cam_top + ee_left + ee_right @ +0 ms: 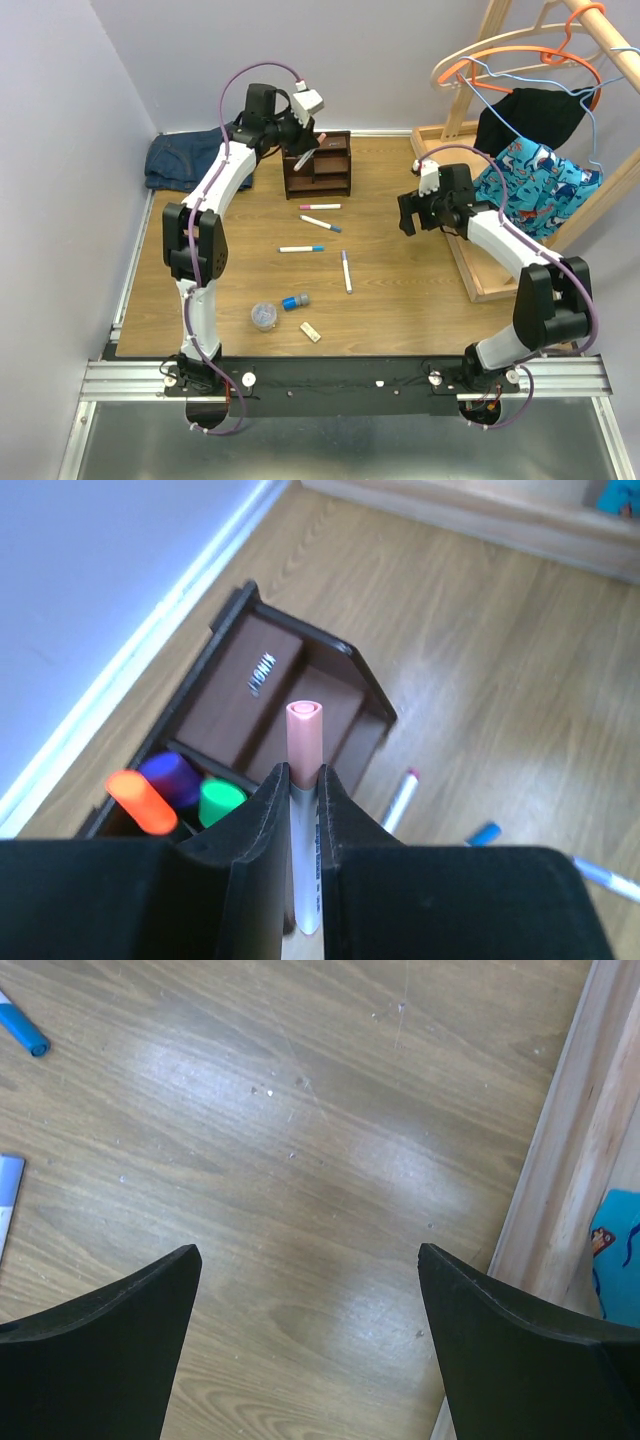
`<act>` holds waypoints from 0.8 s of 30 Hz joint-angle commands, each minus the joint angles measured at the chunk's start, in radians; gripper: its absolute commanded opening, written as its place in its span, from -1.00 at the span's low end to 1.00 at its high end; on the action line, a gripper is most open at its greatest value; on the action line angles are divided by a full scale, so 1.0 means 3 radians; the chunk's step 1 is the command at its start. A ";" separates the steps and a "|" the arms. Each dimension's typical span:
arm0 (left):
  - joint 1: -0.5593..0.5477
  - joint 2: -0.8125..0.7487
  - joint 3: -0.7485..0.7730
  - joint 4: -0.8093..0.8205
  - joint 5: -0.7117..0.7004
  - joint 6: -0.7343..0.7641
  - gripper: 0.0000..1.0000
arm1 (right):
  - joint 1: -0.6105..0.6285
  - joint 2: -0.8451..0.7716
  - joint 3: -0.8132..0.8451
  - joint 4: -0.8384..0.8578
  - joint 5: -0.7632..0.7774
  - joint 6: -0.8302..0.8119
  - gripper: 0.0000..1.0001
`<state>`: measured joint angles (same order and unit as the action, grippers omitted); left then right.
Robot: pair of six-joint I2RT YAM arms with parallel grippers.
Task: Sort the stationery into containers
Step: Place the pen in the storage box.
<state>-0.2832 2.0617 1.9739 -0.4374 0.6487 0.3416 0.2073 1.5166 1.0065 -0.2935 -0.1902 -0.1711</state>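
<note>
My left gripper (300, 152) (303, 772) is shut on a white marker with a pink cap (303, 735), held above the dark brown organiser (325, 165) (300, 680). The organiser's pen section holds orange (140, 800), purple (170, 778) and green (220, 802) caps. Several markers lie on the table: a pink-capped marker (320, 206), two blue-capped markers (321, 223) (301, 248) and a purple-capped marker (346, 270). Nearer the front sit a clear tub (263, 316), a blue cylinder (295, 301) and a beige block (311, 331). My right gripper (410, 215) (310, 1255) hangs open over bare table.
A big light-wood tray (480, 270) (560, 1160) borders the table's right side, with a hanger rack and clothes (535, 165) over it. Folded jeans (185, 160) lie at the back left, beside the organiser. A wall runs close behind it.
</note>
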 commanded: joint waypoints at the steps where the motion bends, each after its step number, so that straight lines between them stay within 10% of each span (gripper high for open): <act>1: 0.0146 0.0188 0.0036 0.1103 0.0450 -0.0539 -0.60 | -0.0016 0.0150 0.0193 -0.0013 0.0087 -0.0064 0.94; 24: 0.0499 0.0931 0.0012 0.2618 0.0824 -0.1364 -0.61 | 0.0076 0.1029 0.1083 -0.0269 0.0342 -0.0222 0.94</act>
<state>-0.1585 2.3398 2.0193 0.2600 0.8490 -0.0330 0.2131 1.7802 1.2800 -0.3454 -0.1261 -0.2142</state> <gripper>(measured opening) 0.206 0.971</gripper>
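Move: The left hand holds the orange-capped pen; the storage box's left compartment, its goal, lies about 6 cm ahead, 3 cm left and 17 cm below. The pink-capped pen lies roughly 7 cm back, 3 cm right, and the jeans about 29 cm left, 5 cm ahead, both some 22 cm below. From the right hand that compartment is about 19 cm ahead, 33 cm left and 4 cm lower. Left hand carries the pinched pen some 10 cm forward to the left compartment, fingers levelling 20°; right advances 6 cm. ##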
